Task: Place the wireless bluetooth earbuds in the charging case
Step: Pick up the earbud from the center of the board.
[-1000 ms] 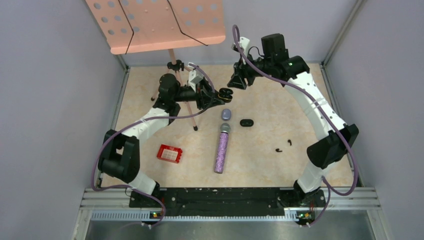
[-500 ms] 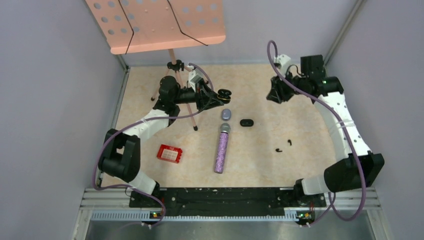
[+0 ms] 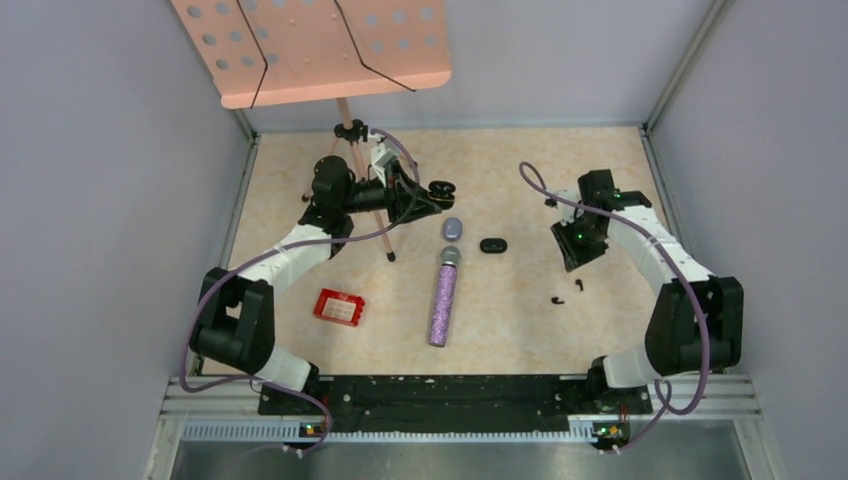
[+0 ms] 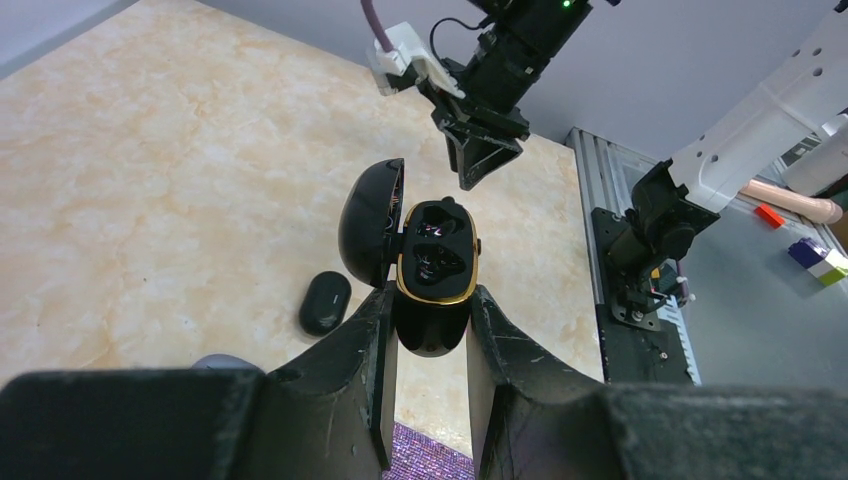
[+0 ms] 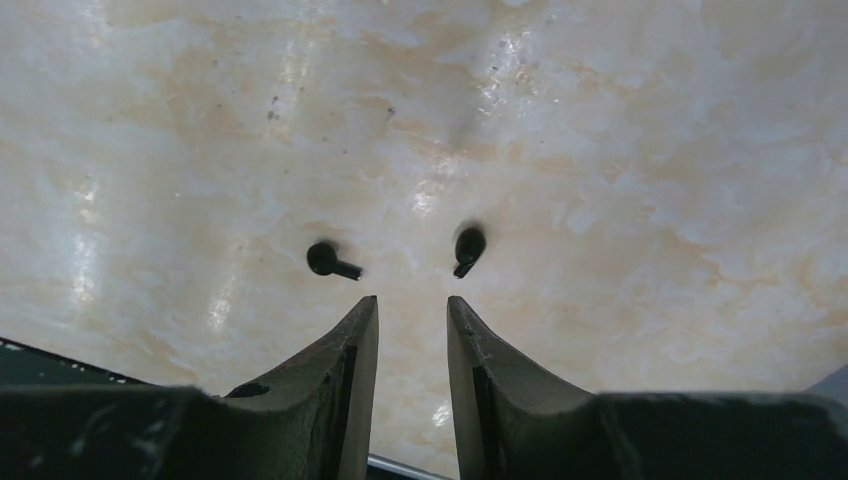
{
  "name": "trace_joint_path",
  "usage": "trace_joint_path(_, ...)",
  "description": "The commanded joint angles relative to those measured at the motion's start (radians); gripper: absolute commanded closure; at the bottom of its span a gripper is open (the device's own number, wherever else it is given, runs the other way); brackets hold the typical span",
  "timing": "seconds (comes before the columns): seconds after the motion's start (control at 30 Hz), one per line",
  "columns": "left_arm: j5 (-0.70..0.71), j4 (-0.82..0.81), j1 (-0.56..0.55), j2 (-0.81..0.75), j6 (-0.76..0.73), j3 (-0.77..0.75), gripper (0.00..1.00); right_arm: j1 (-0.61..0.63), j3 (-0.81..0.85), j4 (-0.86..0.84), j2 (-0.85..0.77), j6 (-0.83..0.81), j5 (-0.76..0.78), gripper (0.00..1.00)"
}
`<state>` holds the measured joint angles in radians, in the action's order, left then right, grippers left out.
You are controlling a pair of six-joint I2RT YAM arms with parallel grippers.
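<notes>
My left gripper [image 3: 432,196] is shut on an open black charging case with a gold rim [image 4: 436,262] and holds it above the table, lid swung to the left. Its wells look dark; I cannot tell what is in them. Two glossy black earbuds [image 3: 581,284] [image 3: 556,298] lie loose on the table at the right. My right gripper [image 3: 572,256] is open and empty, pointing down just behind them. In the right wrist view the earbuds [image 5: 328,260] [image 5: 468,247] lie just past the fingertips [image 5: 366,312], one to each side. No purple earbuds show.
A closed black case [image 3: 491,245] and a pale purple case [image 3: 452,228] lie mid-table. A purple glitter microphone [image 3: 443,297] lies below them. A red box [image 3: 339,307] sits at the left. A pink music stand [image 3: 310,45] on a tripod stands at the back left.
My right arm swung from the back centre out to the right and down toward the front, over the two black earbuds. The left gripper barely moved, still holding the open case.
</notes>
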<state>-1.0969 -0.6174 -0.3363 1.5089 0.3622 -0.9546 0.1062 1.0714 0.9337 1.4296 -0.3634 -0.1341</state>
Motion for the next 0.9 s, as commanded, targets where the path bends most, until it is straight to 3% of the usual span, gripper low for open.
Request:
trace_joint_path(0.0, 0.018, 0.027, 0.009, -0.053, -0.033, -0.001, 1.00, -0.011, 0.009, -0.048, 0.083, 0.016, 0.106, 0.69)
trace_joint_path(0.87, 0.020, 0.115, 0.011, -0.054, -0.089, -0.028, 1.00, -0.017, 0.086, -0.031, 0.314, 0.025, 0.172, 0.69)
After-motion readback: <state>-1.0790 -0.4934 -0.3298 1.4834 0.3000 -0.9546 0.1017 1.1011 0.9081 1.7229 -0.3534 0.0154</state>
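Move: The right hand hovers with parted, empty fingers. The nearer-in-line earbud lies about 3 cm to its right, roughly level fore and aft, and some 8 cm below. A second earbud lies about 6 cm to the left of that one and 3 cm nearer the base; the black oval case is about 10 cm ahead of the hand and 18 cm to its left. From the left hand, that first earbud is some 36 cm right, 5 cm back and 26 cm below. Down about 6.5 cm, quickly at first and then easing, the right hand sinks towards the right-hand one of the two earbuds while shifting some 2.5 cm to its right. The wrist tilts roughly 15 degrees, bringing the slanting fingers to point straight down; they stay parted at the same gap, ending close over the earbud, one on either side of it. No contact can be seen. ##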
